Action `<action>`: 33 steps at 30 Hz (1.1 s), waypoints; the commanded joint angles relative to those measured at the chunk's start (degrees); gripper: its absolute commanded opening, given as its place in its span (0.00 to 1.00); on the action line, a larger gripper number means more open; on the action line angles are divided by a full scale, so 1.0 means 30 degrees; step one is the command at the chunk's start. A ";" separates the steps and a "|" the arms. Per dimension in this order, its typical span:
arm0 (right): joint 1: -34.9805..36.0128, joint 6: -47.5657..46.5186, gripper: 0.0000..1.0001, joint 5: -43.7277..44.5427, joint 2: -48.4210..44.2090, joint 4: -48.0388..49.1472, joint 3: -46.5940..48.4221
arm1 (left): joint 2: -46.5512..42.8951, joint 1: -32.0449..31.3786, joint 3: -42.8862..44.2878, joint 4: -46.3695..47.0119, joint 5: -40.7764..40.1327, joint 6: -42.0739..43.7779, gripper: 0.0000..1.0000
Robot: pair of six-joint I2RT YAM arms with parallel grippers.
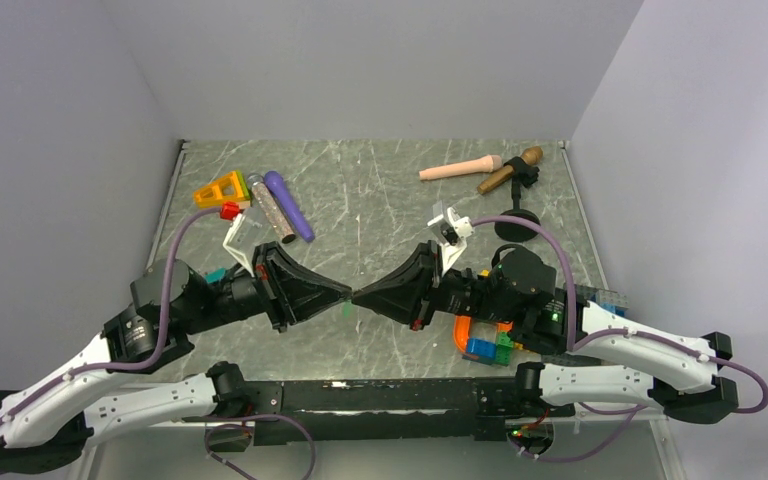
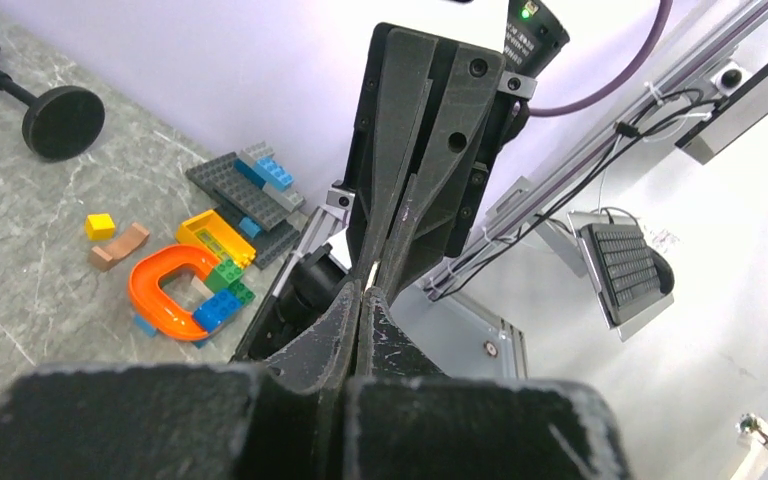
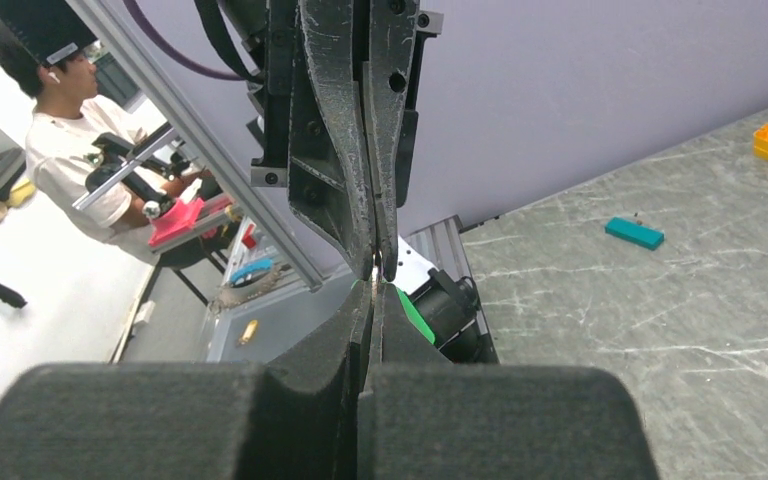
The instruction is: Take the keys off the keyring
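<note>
My two grippers meet tip to tip above the middle of the table. The left gripper (image 1: 348,296) (image 2: 363,292) is shut on a thin pale sliver of metal, the keyring (image 2: 371,272). The right gripper (image 1: 359,297) (image 3: 373,290) is shut on the same small ring (image 3: 375,268) from the other side. The bright green key (image 1: 345,306) (image 3: 415,315) hangs just under the joined tips, partly hidden behind the right fingers. The teal block (image 1: 217,274) (image 3: 634,232) lies flat on the table beside the left arm, apart from the ring.
Toy bricks (image 1: 487,347) (image 2: 222,300) and an orange curved piece (image 1: 459,331) (image 2: 165,290) lie under the right arm. A microphone on a stand (image 1: 516,222) and a peach cylinder (image 1: 460,168) are at the back right. A purple tube (image 1: 290,205) and an orange triangle (image 1: 222,188) are at the back left.
</note>
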 commanded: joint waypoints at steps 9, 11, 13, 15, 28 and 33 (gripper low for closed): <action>0.0070 0.0376 0.00 0.0173 -0.0042 0.4057 -0.0636 | -0.0980 -0.0119 -0.1714 0.3847 -0.2189 -0.1236 0.00; 0.0085 0.0456 0.00 0.0078 0.0109 0.4204 -0.0652 | -0.0907 -0.0123 -0.1630 0.3790 -0.2104 -0.1167 0.00; 0.0073 0.0509 0.00 -0.0023 0.0253 0.4130 -0.0588 | -0.0778 -0.0123 -0.1285 0.3252 -0.1972 -0.0987 0.00; 0.0069 0.0563 0.00 -0.0091 0.0289 0.3969 -0.0594 | -0.0618 -0.0123 -0.0575 0.2267 -0.1790 -0.0630 0.03; 0.0068 0.0143 0.00 -0.0386 -0.0060 0.0492 0.0407 | 0.1315 -0.0123 0.6651 -0.7042 -0.0980 0.4416 0.58; 0.0065 -0.0304 0.00 -0.1103 0.0184 -0.0785 0.1265 | 0.3260 -0.0137 0.8812 -1.0170 0.0816 0.5748 0.56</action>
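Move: Between the meeting fingertips sits the keyring, about 1 cm to the right of the left hand point and 1 cm to the left of the right one, level with both; its green tag hangs some 3 cm below the ring. Far down on the table, roughly 42 cm below the left hand, the orange loop lies about 25 cm to its right and 8 cm ahead, the teal block about 31 cm to its left and 20 cm ahead. Raising both shut hands together by about 1 cm, the left rolling slightly, comes first; then the left fingers open a little past half and come free of the keyring. The left hand backs away up and to its left, about 6 cm higher and 4 cm out, its wrist rolling some 10 degrees, while the right keeps its pinch and sinks back nearly 2 cm. ##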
